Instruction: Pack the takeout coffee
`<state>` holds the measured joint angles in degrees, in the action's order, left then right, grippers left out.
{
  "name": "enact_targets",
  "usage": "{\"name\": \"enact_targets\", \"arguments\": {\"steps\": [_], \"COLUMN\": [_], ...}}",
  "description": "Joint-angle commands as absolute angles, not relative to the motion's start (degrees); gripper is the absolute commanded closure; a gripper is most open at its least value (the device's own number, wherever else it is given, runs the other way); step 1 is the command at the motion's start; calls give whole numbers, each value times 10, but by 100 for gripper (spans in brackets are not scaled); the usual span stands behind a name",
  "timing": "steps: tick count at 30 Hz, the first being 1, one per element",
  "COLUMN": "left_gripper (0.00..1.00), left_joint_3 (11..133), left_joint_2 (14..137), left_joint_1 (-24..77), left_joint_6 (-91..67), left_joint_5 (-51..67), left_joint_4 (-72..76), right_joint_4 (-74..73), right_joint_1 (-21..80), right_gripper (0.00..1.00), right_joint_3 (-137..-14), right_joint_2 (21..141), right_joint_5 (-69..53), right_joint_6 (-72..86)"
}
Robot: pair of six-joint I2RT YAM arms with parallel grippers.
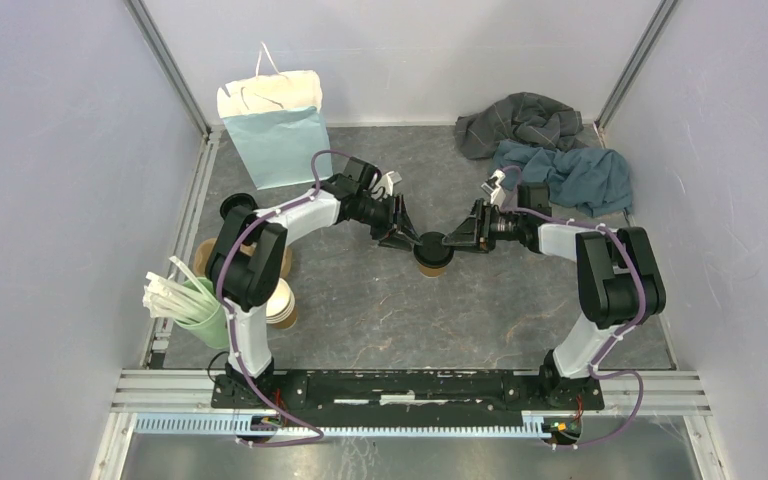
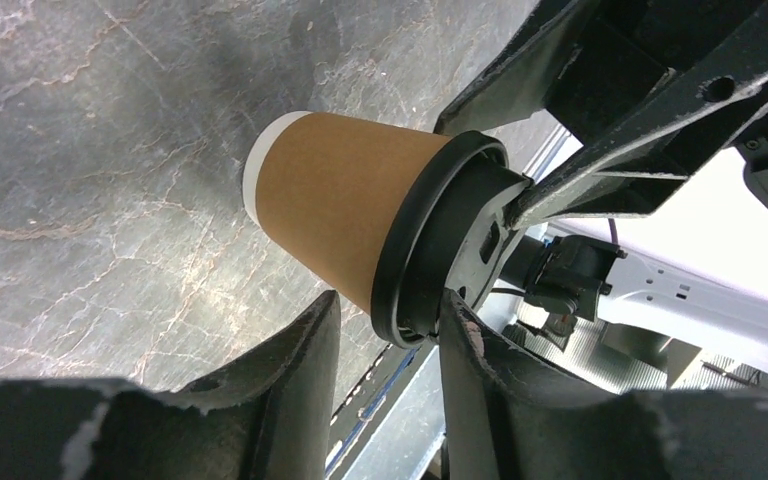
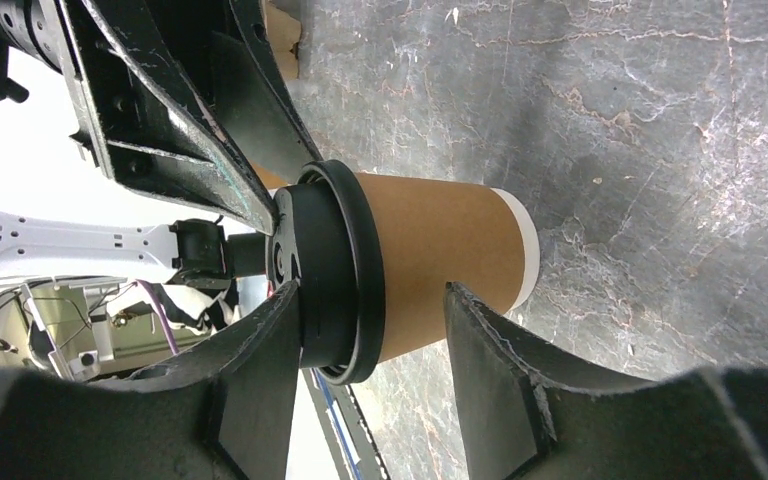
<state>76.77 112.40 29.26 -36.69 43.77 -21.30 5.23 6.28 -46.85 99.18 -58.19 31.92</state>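
The takeout coffee (image 1: 433,262), a brown paper cup (image 2: 330,205) (image 3: 440,255) with a black lid (image 2: 430,250) (image 3: 335,270), stands upright mid-table. My left gripper (image 1: 405,238) (image 2: 390,300) reaches it from the left and my right gripper (image 1: 457,240) (image 3: 371,290) from the right. Each is open and straddles the lid's rim. One finger of each lies on the lid's top, the other beside the cup wall below the rim. In the left wrist view a small gap shows between the lower finger (image 2: 305,360) and the cup.
A teal and white paper bag (image 1: 275,135) stands at the back left. Grey and blue cloths (image 1: 550,150) lie at the back right. A stack of lidless cups (image 1: 282,300), a green cup of white sticks (image 1: 195,305) and a loose black lid (image 1: 235,207) sit near the left arm.
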Motion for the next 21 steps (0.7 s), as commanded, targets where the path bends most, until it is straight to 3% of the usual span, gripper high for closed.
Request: {"name": "enact_targets", "arguments": {"steps": [1,7,13,17,21], "left_gripper": [57,57,45,38,23], "left_joint_3": [676,649,719,740,749], "left_joint_2": [1165,1114,1094,1100,1083], "left_joint_1": [295,296,303,304,303], "left_joint_6": [-307,-273,-283,-298,-310], "left_joint_5": [283,310,463,474,463], "left_joint_4": [-288,-278,-270,-270,-266], "right_joint_4": [26,-33,-59,-83,-116], "right_joint_1": [58,57,68,86,83], "right_gripper": [45,43,30,26,16], "right_joint_3": [-398,-449,-554,-581,-591], "right_joint_2": [1044,1029,1009,1016,990], "right_joint_5": [-475,-487,-536,-540,-531], "right_joint_6": [257,237,272,262,244]}}
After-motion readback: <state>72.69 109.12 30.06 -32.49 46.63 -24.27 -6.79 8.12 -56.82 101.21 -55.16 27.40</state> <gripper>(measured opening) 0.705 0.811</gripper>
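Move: The coffee cup stands between the hands. The middle of its black lid is about 5 cm to the right of the left hand and 1 cm back, roughly level in height; from the right hand it is about 4 cm left and 1 cm back. The stack of cups stands some 27 cm left of the left hand and 11 cm back; the blue cloth lies around 23 cm right of the right hand and 16 cm ahead. Both hands, each with one finger already on the lid's top edge and the other by the cup's side, press down a last half centimetre at opposite sides, then let up and open wider. The left then slides back about 3 cm along the rim, turning slightly clockwise; the right goes forward some 2 cm and rises over 1 cm towards the far side. ##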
